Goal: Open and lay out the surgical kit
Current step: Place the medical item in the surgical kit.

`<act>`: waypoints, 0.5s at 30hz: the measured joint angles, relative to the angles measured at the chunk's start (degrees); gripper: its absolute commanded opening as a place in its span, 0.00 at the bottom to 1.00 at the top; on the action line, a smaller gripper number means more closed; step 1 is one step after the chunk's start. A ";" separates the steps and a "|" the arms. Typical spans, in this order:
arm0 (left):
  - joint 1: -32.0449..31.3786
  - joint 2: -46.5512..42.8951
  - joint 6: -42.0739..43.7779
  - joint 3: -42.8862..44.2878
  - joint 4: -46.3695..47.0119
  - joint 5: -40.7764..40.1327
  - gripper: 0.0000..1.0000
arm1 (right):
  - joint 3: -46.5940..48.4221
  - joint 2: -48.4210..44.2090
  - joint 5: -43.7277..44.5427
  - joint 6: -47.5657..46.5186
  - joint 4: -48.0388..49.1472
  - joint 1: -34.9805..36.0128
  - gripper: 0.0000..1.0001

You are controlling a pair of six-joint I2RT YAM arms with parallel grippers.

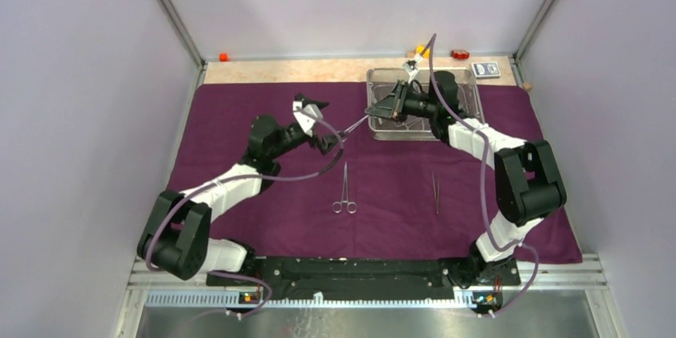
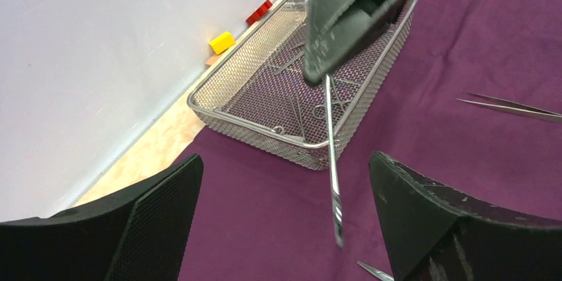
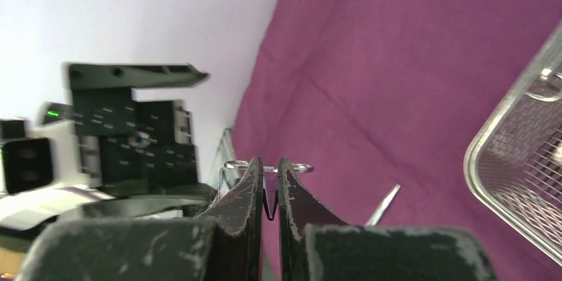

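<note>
The dark purple cloth (image 1: pixel 239 115) lies spread flat over the table. The wire-mesh tray (image 1: pixel 383 135) (image 2: pixel 265 132) (image 3: pixel 504 181) stands on its far right part. My right gripper (image 1: pixel 375 111) (image 3: pixel 268 162) is shut on a slim steel clamp (image 1: pixel 355 123) (image 2: pixel 331 162), held in the air just off the tray's left side. The clamp's free end reaches between the fingers of my left gripper (image 1: pixel 323 124) (image 2: pixel 285 158), which is wide open and not touching it. A second clamp (image 1: pixel 344 190) and the tweezers (image 1: pixel 436 193) (image 2: pixel 510 105) lie on the cloth nearer the arm bases.
A bare wooden strip (image 1: pixel 279 71) runs behind the cloth along the back wall. On it sit an orange block (image 1: pixel 224 57), a yellow block (image 2: pixel 222 42), a red block (image 1: pixel 459 54) and a blue-white card packet (image 1: pixel 486 69). Walls close in left and right.
</note>
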 measured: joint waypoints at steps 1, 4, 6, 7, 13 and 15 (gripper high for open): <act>-0.02 0.15 0.81 2.43 -3.65 0.07 0.98 | 0.11 -0.37 1.07 -1.86 -2.21 0.24 0.00; -0.46 1.33 2.60 10.05 -14.29 0.52 0.92 | 0.74 -0.94 3.93 -6.27 -8.09 1.40 0.00; -1.09 3.13 3.41 14.78 -20.37 0.66 0.87 | 1.81 -0.96 5.79 -8.87 -11.82 2.75 0.00; -1.55 4.42 3.61 17.51 -24.13 0.74 0.85 | 2.34 -0.96 6.49 -9.92 -13.46 3.45 0.00; -3.85 11.41 4.59 26.75 -39.50 0.94 0.76 | 3.48 -1.22 8.90 -13.22 -17.86 5.11 0.00; -4.46 12.35 4.76 26.88 -42.64 1.07 0.72 | 3.48 -1.46 9.75 -13.73 -18.84 5.09 0.00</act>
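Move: Just beyond the left hand's open fingers, the middle of the ring-handled medical item lies about 6 cm to the right, 1 cm back and roughly level. It sits in the right hand's grip, its middle some 3 cm left and 3 cm back of that hand, 1 cm lower. The mesh tray is about 9 cm ahead, 15 cm right and 18 cm below the right hand; the laid-out clamp is 13 cm back, 2 cm right and 20 cm below the left. Rising a little as it reaches forward, the left hand then swings right and down, ending about 5 cm to the right, 4 cm lower and 2 cm forward, close to the held item and the right fingers. It tips down some 20 degrees and rolls its left side up, its wide-open fingers narrowing by about a quarter. The right hand keeps its pinch, sinking some 3 cm and dipping its fingertips. ##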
